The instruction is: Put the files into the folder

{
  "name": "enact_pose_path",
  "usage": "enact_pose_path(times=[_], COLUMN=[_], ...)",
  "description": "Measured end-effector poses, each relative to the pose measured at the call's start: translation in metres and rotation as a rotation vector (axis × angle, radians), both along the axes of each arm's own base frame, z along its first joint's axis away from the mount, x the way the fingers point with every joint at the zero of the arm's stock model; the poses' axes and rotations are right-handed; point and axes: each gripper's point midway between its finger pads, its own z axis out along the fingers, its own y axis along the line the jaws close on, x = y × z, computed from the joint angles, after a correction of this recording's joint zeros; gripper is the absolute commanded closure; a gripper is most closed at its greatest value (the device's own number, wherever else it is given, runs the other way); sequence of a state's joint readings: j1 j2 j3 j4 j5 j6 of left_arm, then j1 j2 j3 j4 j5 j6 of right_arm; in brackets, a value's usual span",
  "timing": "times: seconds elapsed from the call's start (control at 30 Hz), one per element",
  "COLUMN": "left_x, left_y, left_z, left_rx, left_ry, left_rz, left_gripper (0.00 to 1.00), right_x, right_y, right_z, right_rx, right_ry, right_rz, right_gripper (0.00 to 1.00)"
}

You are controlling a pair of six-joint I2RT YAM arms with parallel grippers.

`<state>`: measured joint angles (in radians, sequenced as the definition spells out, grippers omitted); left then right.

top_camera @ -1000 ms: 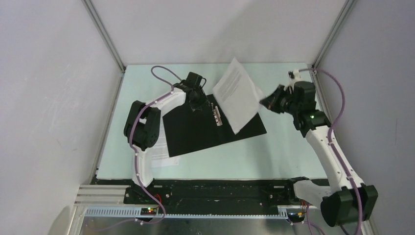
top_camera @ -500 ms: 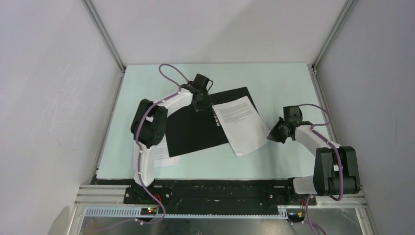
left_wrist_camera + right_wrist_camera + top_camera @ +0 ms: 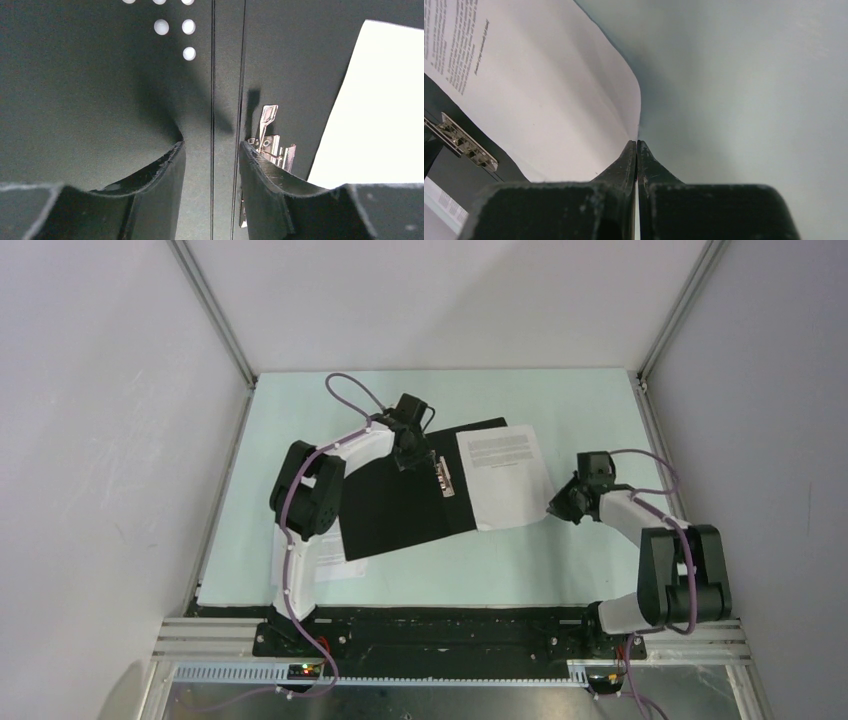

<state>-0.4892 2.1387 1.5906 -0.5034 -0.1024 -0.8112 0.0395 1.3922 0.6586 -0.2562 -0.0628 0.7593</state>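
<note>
The folder (image 3: 400,510) lies open on the table, black inside up, with a metal clip (image 3: 443,476) by its spine. My left gripper (image 3: 408,452) is open and low over the spine at the folder's far end; its jaws straddle the spine lines (image 3: 211,150), with the clip (image 3: 270,145) just to the right. My right gripper (image 3: 556,508) is shut on the near right corner of one white printed sheet (image 3: 505,475), low by the table. That sheet lies over the folder's right half and overhangs its right edge. In the right wrist view the sheet (image 3: 549,100) curves up into the closed jaws (image 3: 637,142).
More printed sheets (image 3: 330,565) lie on the table at the folder's near left corner, partly under the left arm. The pale green table (image 3: 560,570) is walled by grey panels on three sides. The right arm's elbow sits near the right front edge.
The right gripper came down from the air with the sheet, then swung it back and squarer; the sheet now lies flat over the folder's right half. The left gripper has hardly moved.
</note>
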Motion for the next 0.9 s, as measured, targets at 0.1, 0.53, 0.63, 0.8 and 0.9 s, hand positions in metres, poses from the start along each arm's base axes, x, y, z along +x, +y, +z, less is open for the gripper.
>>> enact_pose_path(times=[0.1, 0.53, 0.63, 0.8, 0.9], left_x=[0.000, 0.001, 0.001, 0.001, 0.001], left_y=[0.002, 0.004, 0.004, 0.004, 0.004], left_z=[-0.001, -0.002, -0.002, -0.002, -0.002], left_rx=[-0.001, -0.033, -0.039, -0.043, -0.043], left_ry=[0.003, 0.017, 0.020, 0.022, 0.023], left_rz=[0.003, 0.002, 0.000, 0.000, 0.000], left_gripper=[0.52, 0.53, 0.53, 0.53, 0.53], right_x=[0.016, 0.048, 0.044, 0.039, 0.035], right_y=[0.018, 0.053, 0.052, 0.053, 0.057], right_z=[0.000, -0.005, -0.009, -0.010, -0.011], right_rx=[-0.003, -0.019, -0.031, -0.051, -0.065], right_ry=[0.007, 0.027, 0.045, 0.059, 0.066], right_rz=[0.054, 0.159, 0.177, 0.206, 0.225], right_gripper=[1.00, 1.00, 1.00, 1.00, 1.00])
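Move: The right gripper is still shut on the near right corner of the top sheet, whose middle lies about 11 cm to the left and 10 cm farther out. The folder's clip is some 26 cm to the left and 10 cm ahead; the middle of the folder's right half is about 16 cm left and 11 cm ahead, all about 1 cm lower. From the left hand, that clip lies roughly 6 cm right, 4 cm back and 1 cm lower. Keep the right fingers pinched on the sheet's corner and slide the sheet quickly towards the clip, about 5 cm left and as far forward. Then ease back and down by 1 to 1.5 cm each, turning the wrist some 10 to 15 degrees counter-clockwise overall. Hold the left gripper half open and low over the folder beside the clip. ##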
